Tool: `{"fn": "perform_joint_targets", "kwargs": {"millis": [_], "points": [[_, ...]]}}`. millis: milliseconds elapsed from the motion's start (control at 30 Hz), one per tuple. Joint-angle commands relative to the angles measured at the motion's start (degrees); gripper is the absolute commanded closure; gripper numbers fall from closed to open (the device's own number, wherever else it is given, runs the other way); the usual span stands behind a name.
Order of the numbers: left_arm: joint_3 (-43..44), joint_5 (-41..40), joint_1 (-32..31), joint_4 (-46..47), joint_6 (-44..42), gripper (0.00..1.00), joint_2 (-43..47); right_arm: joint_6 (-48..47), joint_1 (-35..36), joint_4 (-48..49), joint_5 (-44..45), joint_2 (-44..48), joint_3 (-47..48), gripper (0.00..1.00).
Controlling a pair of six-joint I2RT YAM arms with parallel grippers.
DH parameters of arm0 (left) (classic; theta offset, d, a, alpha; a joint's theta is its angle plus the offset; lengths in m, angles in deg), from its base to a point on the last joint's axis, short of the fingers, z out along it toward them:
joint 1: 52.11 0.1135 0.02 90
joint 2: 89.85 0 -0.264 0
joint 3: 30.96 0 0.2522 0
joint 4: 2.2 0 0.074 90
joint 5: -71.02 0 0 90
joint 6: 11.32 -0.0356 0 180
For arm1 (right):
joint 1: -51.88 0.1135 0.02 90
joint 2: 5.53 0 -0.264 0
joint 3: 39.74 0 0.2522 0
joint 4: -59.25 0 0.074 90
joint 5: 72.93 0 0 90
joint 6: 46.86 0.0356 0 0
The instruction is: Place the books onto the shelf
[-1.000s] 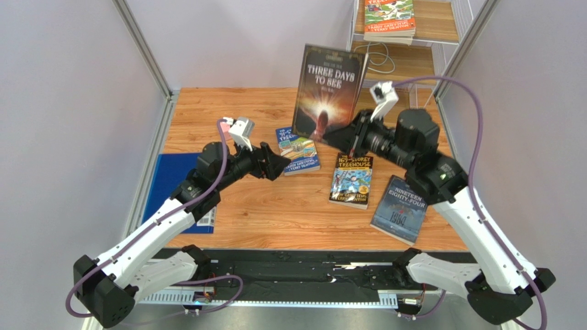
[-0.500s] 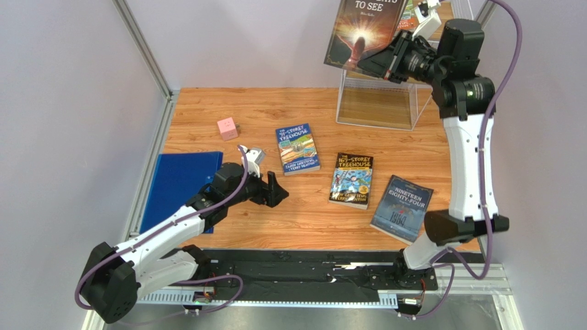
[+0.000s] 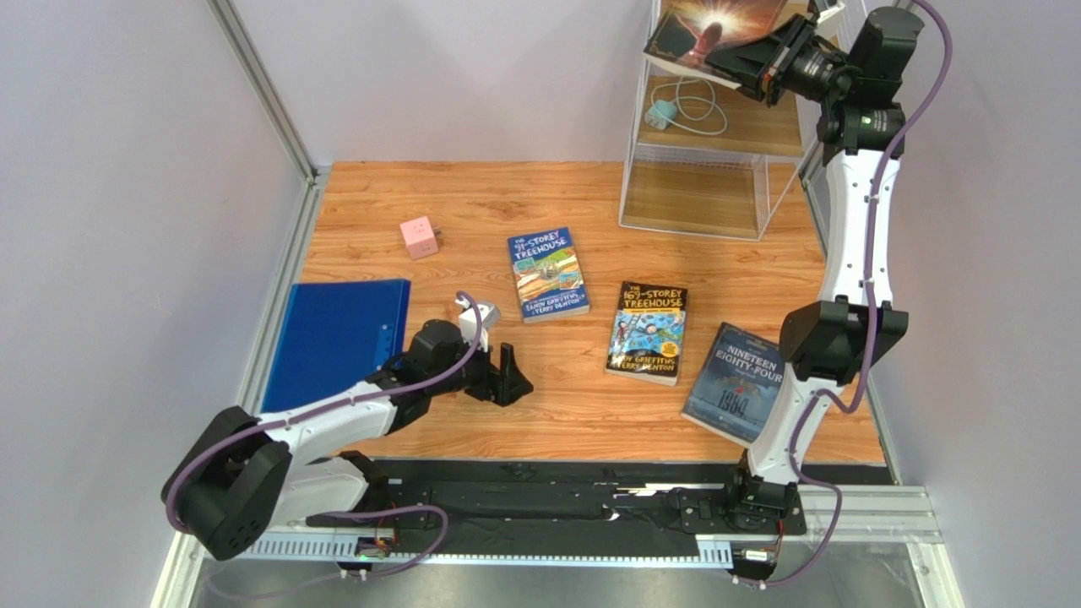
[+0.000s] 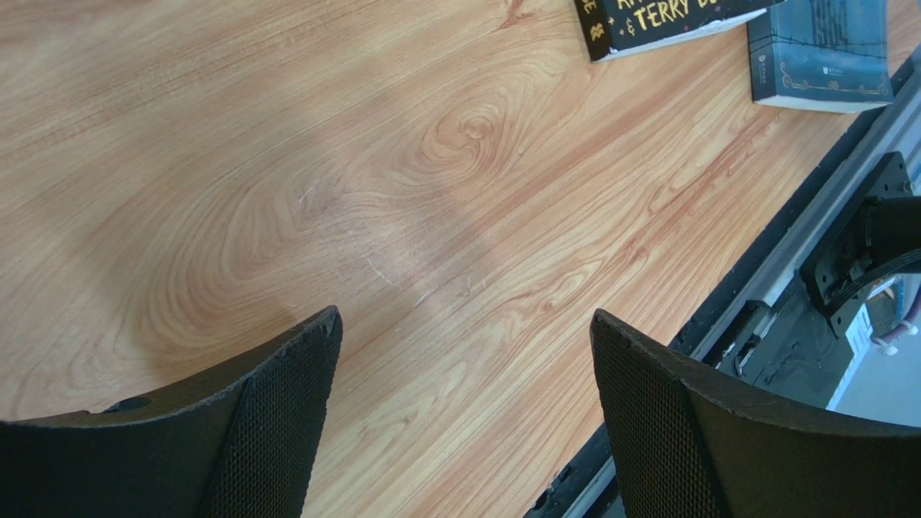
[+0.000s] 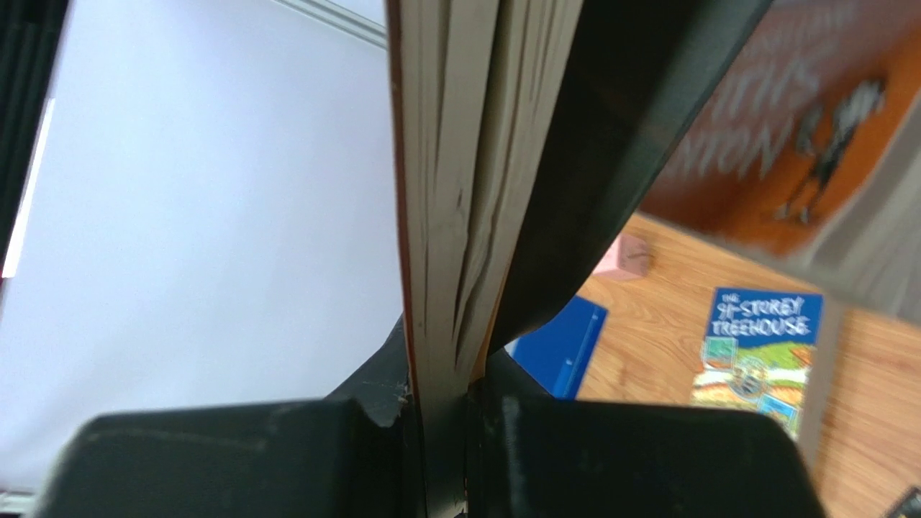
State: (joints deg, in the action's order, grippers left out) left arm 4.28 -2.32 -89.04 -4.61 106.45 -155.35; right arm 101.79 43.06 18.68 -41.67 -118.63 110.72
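My right gripper (image 3: 749, 57) is raised high at the back right, shut on the dark "Three Days to See" book (image 3: 706, 25). It holds that book beside the top of the white wire shelf (image 3: 695, 199). In the right wrist view the book's page edge (image 5: 449, 216) stands clamped between the fingers of the right gripper (image 5: 443, 401), and an orange cover (image 5: 800, 140) lies just beyond. Three books lie flat on the table: a blue Treehouse (image 3: 548, 272), a black Treehouse (image 3: 648, 332) and the grey-blue Nineteen Eighty-Four (image 3: 740, 384). My left gripper (image 3: 510, 376) (image 4: 465, 324) hangs open over bare wood.
A blue flat folder (image 3: 336, 342) lies at the table's left edge. A small pink cube (image 3: 419, 236) sits behind it. A white cable and plug (image 3: 679, 112) rest on the shelf's middle board. The black rail (image 4: 822, 270) runs along the near edge, close to my left gripper.
My right arm has swung the dark book from above the table's middle up and back to the shelf's top. My left arm has drawn back toward the near edge, still open.
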Motion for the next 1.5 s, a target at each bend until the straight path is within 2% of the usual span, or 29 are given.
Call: {"fn": "perform_joint_targets", "kwargs": {"millis": [0, 33, 200, 500, 633, 733, 867, 1000, 1100, 1133, 1200, 1333, 1467], "points": [[1.1, 2.3, -0.6, 5.8, 0.0, 0.11, -2.1, 15.7, -0.7, 18.4, -7.2, -1.9, 8.3, 0.99], [1.2, 2.4, -0.7, 5.9, 0.1, 0.11, -2.4, 17.5, -0.8, 19.9, -7.4, -2.4, 8.3, 0.95], [1.5, 3.0, -0.9, 6.6, 0.3, 0.13, -3.9, 22.6, -1.6, 21.9, -8.6, -5.1, 8.2, 0.95], [0.6, 2.8, -1.1, 7.3, 0.5, 0.14, -3.6, 21.3, -3.3, 18.6, -6.5, -4.7, 7.3, 0.92], [0.2, 2.8, -1.2, 7.8, 0.8, 0.14, -3.4, 19.7, -3.4, 15.5, -6.5, -4.7, 6.6, 0.87], [0.2, 2.8, -1.1, 7.9, 0.8, 0.14, -3.4, 18.2, -3.6, 13.3, -6.6, -4.3, 4.7, 0.91], [0.2, 2.7, -1.2, 8.0, 0.8, 0.15, -3.5, 15.4, -3.6, 9.5, -6.8, -4.2, 3.7, 0.90], [0.2, 2.8, -1.2, 8.1, 0.8, 0.15, -3.6, 11.8, -3.4, 6.1, -6.6, -3.9, 3.3, 0.81], [0.1, 2.8, -1.2, 8.2, 0.9, 0.15, -3.7, 10.0, -3.5, 4.2, -6.4, -3.8, 3.0, 0.67], [0.1, 2.8, -1.2, 8.2, 0.9, 0.15, -3.7, 9.6, -3.5, 3.5, -6.5, -3.6, 3.0, 0.50], [0.1, 2.8, -1.2, 8.2, 0.9, 0.16, -3.6, 8.3, -3.5, 1.9, -6.1, -3.5, 3.0, 0.41], [0.1, 2.8, -1.2, 8.4, 0.8, 0.16, -3.7, 6.0, -3.4, 0.1, -5.6, -2.1, 1.5, 0.35], [-0.3, 2.7, -1.4, 8.7, 0.9, 0.16, -3.3, 2.4, -3.3, -2.7, -4.5, 0.2, -1.0, 0.34]]}}
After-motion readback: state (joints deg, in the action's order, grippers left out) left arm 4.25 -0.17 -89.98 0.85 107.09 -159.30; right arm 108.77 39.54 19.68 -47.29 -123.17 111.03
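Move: The right hand, still pinching Three Days to See at its near right part, is at the front edge of the top shelf board. The orange Treehouse book it is bound for has its middle about 9 cm ahead, level sideways, some 4 cm below. The charger cable lies about 8 cm ahead, 4 left and 23 below. From the idle left hand, the orange book is roughly 37 cm ahead, 27 right and 37 above. Holding Three Days, the right hand rises 3.5 cm, then sinks some 6 rightward towards the orange book, fingers opening. ##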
